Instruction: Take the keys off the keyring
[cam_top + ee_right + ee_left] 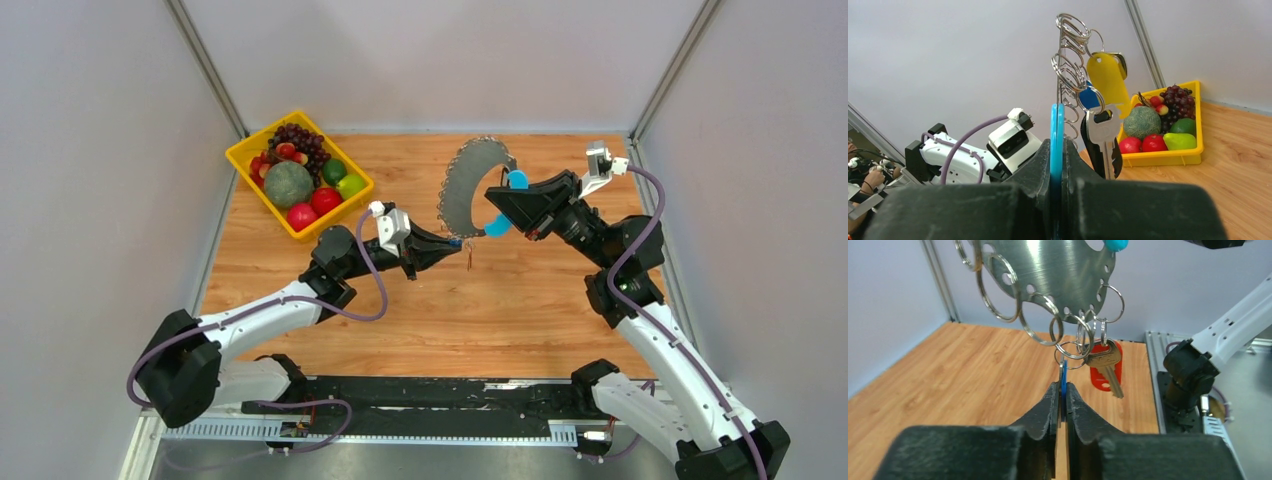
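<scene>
The keyring is a grey metal crescent plate (458, 195) with a bright blue band (517, 180), held upright above the table. My right gripper (500, 207) is shut on the blue band (1057, 130). Several split rings (1068, 347) hang from the plate's (1058, 270) edge holes. My left gripper (1062, 390) is shut on a blue-tagged key (1062, 374) hanging from one ring. A silver key with a red tag (1106, 365) hangs beside it, free. In the right wrist view a yellow tag (1105, 75), a small blue tag (1089, 98) and a silver key on a black tag (1102, 132) hang from rings.
A yellow tray (243, 155) of fruit stands at the back left of the wooden table (540, 310), also in the right wrist view (1168, 157). Grey walls enclose three sides. The right arm's base (1188, 375) shows in the left wrist view.
</scene>
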Controlling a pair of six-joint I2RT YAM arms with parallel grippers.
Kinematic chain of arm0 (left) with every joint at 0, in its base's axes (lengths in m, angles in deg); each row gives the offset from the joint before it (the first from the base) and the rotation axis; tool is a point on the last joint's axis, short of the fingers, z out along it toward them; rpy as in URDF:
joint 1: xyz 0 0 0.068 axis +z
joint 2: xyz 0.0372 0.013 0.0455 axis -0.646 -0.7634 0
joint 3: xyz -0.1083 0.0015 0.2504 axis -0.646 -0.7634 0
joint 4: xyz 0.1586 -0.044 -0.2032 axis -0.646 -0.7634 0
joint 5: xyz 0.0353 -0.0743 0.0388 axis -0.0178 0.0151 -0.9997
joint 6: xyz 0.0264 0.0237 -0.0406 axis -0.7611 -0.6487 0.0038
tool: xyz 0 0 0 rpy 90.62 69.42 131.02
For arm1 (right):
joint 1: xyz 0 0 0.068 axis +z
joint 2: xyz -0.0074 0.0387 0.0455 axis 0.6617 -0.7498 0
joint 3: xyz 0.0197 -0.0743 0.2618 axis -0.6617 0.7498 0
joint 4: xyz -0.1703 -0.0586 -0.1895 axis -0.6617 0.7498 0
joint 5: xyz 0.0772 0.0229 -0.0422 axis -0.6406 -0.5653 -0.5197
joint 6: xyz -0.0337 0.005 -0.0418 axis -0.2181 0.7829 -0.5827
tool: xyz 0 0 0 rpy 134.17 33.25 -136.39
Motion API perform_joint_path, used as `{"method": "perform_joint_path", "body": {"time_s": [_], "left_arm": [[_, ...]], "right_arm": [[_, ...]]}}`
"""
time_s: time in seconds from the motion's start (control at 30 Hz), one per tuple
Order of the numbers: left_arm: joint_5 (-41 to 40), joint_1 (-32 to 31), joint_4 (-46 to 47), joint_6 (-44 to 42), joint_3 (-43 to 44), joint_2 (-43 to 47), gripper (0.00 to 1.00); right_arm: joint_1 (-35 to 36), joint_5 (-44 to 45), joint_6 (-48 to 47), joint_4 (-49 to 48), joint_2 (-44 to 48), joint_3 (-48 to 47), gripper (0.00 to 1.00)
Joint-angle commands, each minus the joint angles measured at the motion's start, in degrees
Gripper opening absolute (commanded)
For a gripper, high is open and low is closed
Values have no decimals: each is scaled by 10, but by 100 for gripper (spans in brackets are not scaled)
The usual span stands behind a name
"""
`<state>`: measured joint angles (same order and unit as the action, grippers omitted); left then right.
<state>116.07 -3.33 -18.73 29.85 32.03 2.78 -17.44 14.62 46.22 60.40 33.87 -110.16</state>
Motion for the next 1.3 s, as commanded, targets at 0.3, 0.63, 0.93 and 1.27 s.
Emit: {"method": "perform_joint_path", "body": {"time_s": [0.3,0.63,0.93,1.27], "left_arm": [[-63,-4,-239,93,31,66,0],[-82,-5,-581,58,171,67,0],[-119,-5,-896,-79,388,-10,0],[-198,-4,-977,-152,444,-23,0]], "right_arm": [[5,199,-35,62,88,96,0],[4,211,-54,102,94,187,64],[4,220,-114,160,133,225,71],[5,195,-202,215,148,239,72]]}}
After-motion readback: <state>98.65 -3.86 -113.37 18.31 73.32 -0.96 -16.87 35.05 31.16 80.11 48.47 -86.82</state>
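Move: Between the left fingertips, practically at the hand point, is the blue key. The keyring's grey plate stands about 10 cm above it, some 4 cm ahead and 3 cm to the right; the red key hangs about 3 cm back and 3 cm right of the blue one, at nearly its height. From the right hand, which holds the keyring's light-blue handle, the blue key lies about 6 cm left, 3 cm back and 12 cm below. Closing fully on the blue key, the left fingers take the grip while the right hand sinks some 20 cm, drifting right and turning about 20 degrees clockwise; partway down it opens wide and lets go of the handle. Keeping its pinch, the left hand dips, rises a little, then goes left and down, about 7 cm left overall, its fingers tipping steeply downward. ##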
